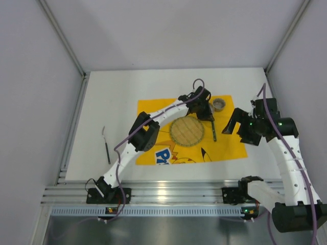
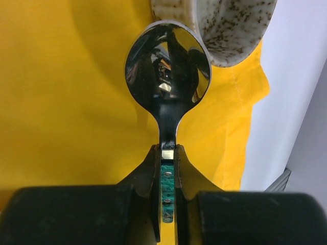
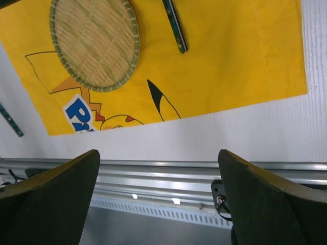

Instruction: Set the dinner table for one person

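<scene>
On the white dinner table [image 1: 112, 97] lies a yellow cartoon-printed cloth [image 1: 153, 109]. A round woven mat [image 1: 187, 131] sits at its middle, and a speckled cup [image 1: 219, 104] stands near its far right corner. My left gripper [image 1: 206, 111] is shut on a spoon [image 2: 167, 71] at the neck. The shiny bowl of the spoon points at the cup [image 2: 230, 25], and its dark green handle [image 1: 213, 131] trails back low over the cloth. My right gripper [image 1: 232, 122] hangs open and empty above the cloth's right edge.
A second utensil [image 1: 106, 145] with a dark handle lies on the bare table left of the cloth. An aluminium rail [image 1: 163, 193] runs along the near edge. Grey walls close in the sides and back.
</scene>
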### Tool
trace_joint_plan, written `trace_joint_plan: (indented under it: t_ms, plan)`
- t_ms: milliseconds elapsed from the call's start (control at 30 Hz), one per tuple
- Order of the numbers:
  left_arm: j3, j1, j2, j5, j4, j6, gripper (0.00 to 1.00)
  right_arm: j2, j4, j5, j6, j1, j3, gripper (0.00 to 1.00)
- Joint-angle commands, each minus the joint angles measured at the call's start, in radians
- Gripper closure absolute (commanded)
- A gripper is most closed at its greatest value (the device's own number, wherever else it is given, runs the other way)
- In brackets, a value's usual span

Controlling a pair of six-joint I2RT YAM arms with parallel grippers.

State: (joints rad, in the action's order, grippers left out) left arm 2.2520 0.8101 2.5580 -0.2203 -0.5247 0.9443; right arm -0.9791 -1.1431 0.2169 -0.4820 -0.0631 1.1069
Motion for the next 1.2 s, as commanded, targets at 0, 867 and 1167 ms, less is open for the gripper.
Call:
trace_joint_plan:
  t_ms: [0, 867, 1167]
  plan:
    - [-0.002, 0.027, 0.002, -0.008, 0.091, 0.027, 1.0, 0.03, -0.02, -0.043, 0.011, -0.035, -0.001, 0.0]
    - [-0.064, 0.028, -0.183, -0.014, -0.031, -0.016, 0.02, 0.008, 0.022, -0.08, 0.036, -0.089, -0.055, 0.0]
    - [-0.475, -0.184, -0.651, 0.131, -0.167, -0.165, 0.02, 0.013, 0.042, -0.08, 0.037, -0.087, -0.084, 0.0]
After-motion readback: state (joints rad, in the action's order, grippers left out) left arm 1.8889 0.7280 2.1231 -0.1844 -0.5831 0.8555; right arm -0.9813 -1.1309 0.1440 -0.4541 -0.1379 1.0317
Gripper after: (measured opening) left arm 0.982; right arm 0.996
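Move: The left hand holds the spoon at its neck, bowl pointing forward; the bare cloth to lay it on, beside the plate, is centred some 7 cm back from this hand and 3 cm below. The woven plate's middle lies about 12 cm to the left and 7 cm back, the cup some 6 cm ahead and 3 cm to the right, close by the bowl. From the idle right hand that laying spot is about 11 cm ahead, 9 cm left and 18 cm down. The left hand, still pinching the spoon at its neck, draws it back about 4 cm, away from the cup and along the plate's right side, sinking some 2 cm to the cloth, where its fingers open wide and let go. It then climbs roughly 11 cm from there and swings about 10 cm left towards the far side of the plate, while the right hand, open and empty, eases down some 3 cm near the cloth's right side. ##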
